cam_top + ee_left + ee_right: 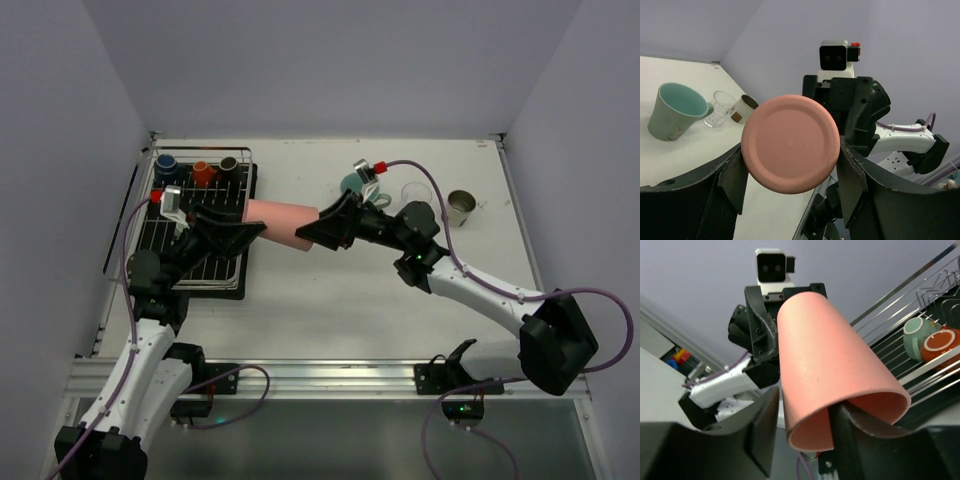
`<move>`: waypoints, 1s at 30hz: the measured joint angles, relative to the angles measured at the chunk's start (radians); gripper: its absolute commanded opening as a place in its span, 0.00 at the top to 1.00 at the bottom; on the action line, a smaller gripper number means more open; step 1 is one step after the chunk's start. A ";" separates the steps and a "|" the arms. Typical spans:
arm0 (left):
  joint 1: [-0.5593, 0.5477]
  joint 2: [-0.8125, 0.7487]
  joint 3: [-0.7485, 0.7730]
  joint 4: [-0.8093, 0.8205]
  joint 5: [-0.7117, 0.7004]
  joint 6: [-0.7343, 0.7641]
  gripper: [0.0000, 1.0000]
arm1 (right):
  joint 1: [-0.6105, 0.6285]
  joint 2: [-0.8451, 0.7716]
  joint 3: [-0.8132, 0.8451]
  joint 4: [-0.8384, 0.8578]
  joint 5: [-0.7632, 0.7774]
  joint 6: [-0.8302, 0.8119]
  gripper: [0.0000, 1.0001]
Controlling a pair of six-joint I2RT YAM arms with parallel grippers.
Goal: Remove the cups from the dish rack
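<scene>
A salmon tumbler (285,222) hangs level above the table between both arms. My left gripper (240,232) is shut on its base end; in the left wrist view both fingers press the round base (790,143). My right gripper (330,228) is at the mouth, open. One finger (847,432) sits inside the tumbler (825,365), and the other (764,425) stands just off the outer wall. The dish rack (215,275) at the left holds blue (166,163), orange (202,172) and black (229,165) cups. A teal mug (917,332) also lies in the rack.
On the table to the right stand a teal mug (352,184), a clear glass (415,193) and a metal cup (461,208), also seen as mug (675,110), glass (720,107) and metal cup (745,107). Walls close the table on three sides.
</scene>
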 measured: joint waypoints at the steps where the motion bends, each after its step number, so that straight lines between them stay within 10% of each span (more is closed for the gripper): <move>1: -0.002 0.000 0.000 0.007 0.000 -0.002 0.64 | 0.001 0.000 0.001 -0.002 0.001 0.001 0.72; 3: -0.004 0.000 0.000 0.011 -0.004 0.006 0.48 | 0.005 0.000 0.003 0.005 0.001 0.013 0.98; 8: -0.009 0.001 0.079 -0.181 -0.013 0.132 0.00 | 0.018 -0.035 0.041 -0.084 0.030 -0.026 1.00; 20: -0.011 -0.096 0.327 -0.911 -0.497 0.672 0.00 | 0.005 0.018 0.299 -1.176 0.626 -0.575 1.00; 30: -0.011 -0.110 0.261 -1.044 -0.698 0.741 0.00 | -0.002 0.362 0.502 -1.505 0.887 -0.760 1.00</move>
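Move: The pink cup is held level in mid-air by the left hand, its middle about 6 cm right of that hand's point and 1 cm ahead; from the right hand it is some 5 cm left and 2 cm ahead. Below the left hand by about 27 cm, the rack's orange cup lies 15 cm ahead and 12 cm left, the green cup 13 cm ahead and 20 cm left. The teal mug stands roughly 25 cm ahead, 12 cm right and 30 cm below the right hand, the glass 16 cm farther right of it. The right fingers, one already inside the pink cup's mouth, shut and pinch its wall at the rim while the left hand holds still, then opens wide and backs off about 12 cm left and 9 cm down towards the orange and green cups in the rack. The right hand carries the cup some 23 cm down, 13 cm right and 11 cm forward towards the table just short of the teal mug, swinging its fingers from pointing left to straight down, roughly 90 degrees. ##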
